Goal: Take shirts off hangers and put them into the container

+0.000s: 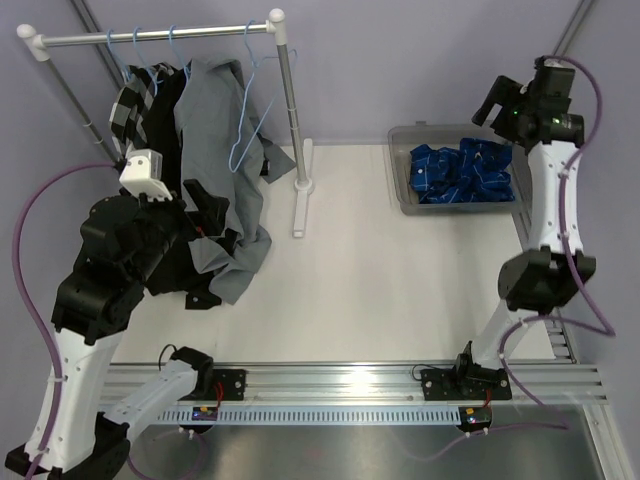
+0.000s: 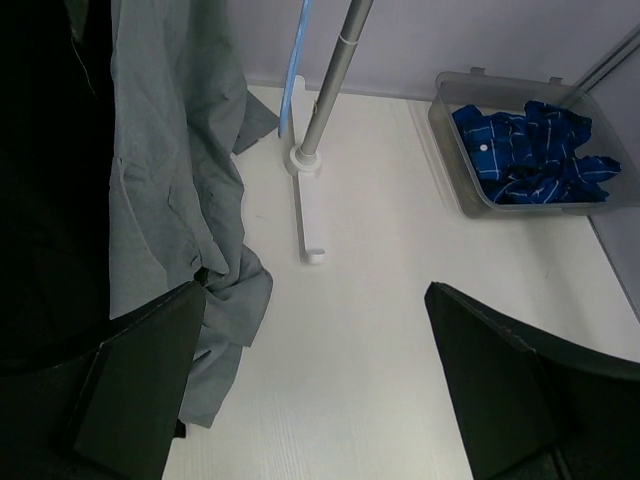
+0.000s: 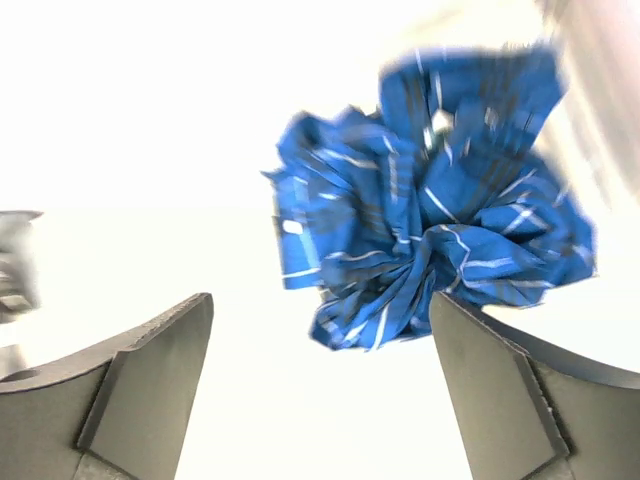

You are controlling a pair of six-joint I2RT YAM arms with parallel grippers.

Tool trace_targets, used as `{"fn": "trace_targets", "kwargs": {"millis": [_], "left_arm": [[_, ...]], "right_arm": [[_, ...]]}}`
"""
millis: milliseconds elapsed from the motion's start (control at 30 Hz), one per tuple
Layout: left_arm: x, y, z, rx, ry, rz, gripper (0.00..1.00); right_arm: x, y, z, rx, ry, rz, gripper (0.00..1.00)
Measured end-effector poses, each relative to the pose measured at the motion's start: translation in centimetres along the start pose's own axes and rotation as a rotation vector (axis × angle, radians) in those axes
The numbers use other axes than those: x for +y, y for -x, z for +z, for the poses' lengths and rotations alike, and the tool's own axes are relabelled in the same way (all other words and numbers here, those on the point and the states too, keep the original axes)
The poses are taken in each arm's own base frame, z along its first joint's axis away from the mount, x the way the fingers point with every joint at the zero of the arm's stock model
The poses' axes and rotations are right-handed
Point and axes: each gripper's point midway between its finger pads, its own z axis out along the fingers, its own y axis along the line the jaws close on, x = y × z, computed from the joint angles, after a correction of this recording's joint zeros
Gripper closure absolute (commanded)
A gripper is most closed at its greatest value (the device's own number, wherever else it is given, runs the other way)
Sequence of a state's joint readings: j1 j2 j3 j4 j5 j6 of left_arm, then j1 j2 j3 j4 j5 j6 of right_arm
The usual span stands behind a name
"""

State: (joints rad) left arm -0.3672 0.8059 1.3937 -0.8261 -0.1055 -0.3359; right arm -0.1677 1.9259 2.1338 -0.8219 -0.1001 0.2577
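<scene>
Grey shirt [image 1: 215, 130], black shirt [image 1: 165, 115] and checked shirt [image 1: 128, 105] hang on light-blue hangers [image 1: 245, 110] from the rack; one hanger at the right is bare. The blue plaid shirt [image 1: 465, 175] lies crumpled in the clear container [image 1: 402, 170]. My left gripper [image 1: 204, 202] is open beside the grey shirt's trailing hem [image 2: 215, 330], with its left finger [image 2: 140, 380] against the cloth and nothing between the jaws. My right gripper [image 1: 492, 105] hovers open above the container, the plaid shirt [image 3: 430, 230] loose below it.
The rack's silver rail [image 1: 160, 36] and upright post [image 1: 290, 110] stand on a white foot [image 1: 300, 200] mid-table. The post [image 2: 330, 90] and container [image 2: 450, 130] lie ahead of the left gripper. The aluminium base rail [image 1: 350, 380] runs along the near edge.
</scene>
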Motion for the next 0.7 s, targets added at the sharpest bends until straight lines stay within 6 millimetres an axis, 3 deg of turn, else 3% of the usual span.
{"fn": "trace_targets", "kwargs": {"millis": [67, 133, 233, 333, 400, 467, 567, 700], "left_arm": [[-0.2, 1.0, 0.5, -0.006, 0.01, 0.006, 0.01], [-0.3, 2.2, 1.1, -0.016, 0.022, 0.014, 0.01], [-0.5, 4.7, 2.3, -0.04, 0.055, 0.044, 0.01], [-0.5, 7.7, 3.8, -0.082, 0.099, 0.078, 0.01], [-0.3, 9.5, 5.1, -0.108, 0.133, 0.097, 0.01], [0.3, 10.5, 6.5, -0.114, 0.173, 0.117, 0.01], [2.3, 11.4, 9.1, -0.101, 0.245, 0.128, 0.01], [6.5, 10.1, 12.8, -0.024, 0.35, 0.11, 0.06]], "right_arm": [[1.6, 2.6, -6.2, -0.114, 0.046, -0.013, 0.01], [3.1, 3.7, -12.8, -0.219, 0.1, -0.026, 0.01], [4.2, 3.4, -20.9, -0.35, 0.167, -0.047, 0.0], [4.6, 1.7, -26.0, -0.426, 0.214, -0.06, 0.01], [4.8, 0.5, -27.8, -0.455, 0.247, -0.066, 0.01], [4.9, -0.9, -28.2, -0.451, 0.273, -0.062, 0.01], [4.7, -3.6, -27.1, -0.399, 0.305, -0.043, 0.01], [5.1, -6.2, -25.6, -0.321, 0.333, -0.037, 0.01]]}}
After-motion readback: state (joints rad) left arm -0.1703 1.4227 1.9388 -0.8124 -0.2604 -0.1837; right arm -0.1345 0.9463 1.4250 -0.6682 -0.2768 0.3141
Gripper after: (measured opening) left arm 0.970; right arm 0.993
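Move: For the left hand, the upper part of the grey shirt hangs about 25 cm ahead, 3 cm left and some 8 cm higher. The black shirt hangs level with it, about 6 cm farther left; the empty blue hanger hangs beside it, some 10 cm to its right. From the right hand the grey shirt is roughly 55 cm left, 4 cm back and 18 cm higher, while the blue shirt in the container lies about 26 cm below, 3 cm ahead and 3 cm left. Towards the hanging grey shirt the open left hand reaches about 16 cm forward, arching up and then partly back down while drifting left, and yaws some 20 degrees counter-clockwise to face the shirt; it stops short of any visible touch. The empty right hand swings back some 23 cm from the container, rising steeply before sinking a little, drifting left as its fingers tip up, wide open. ##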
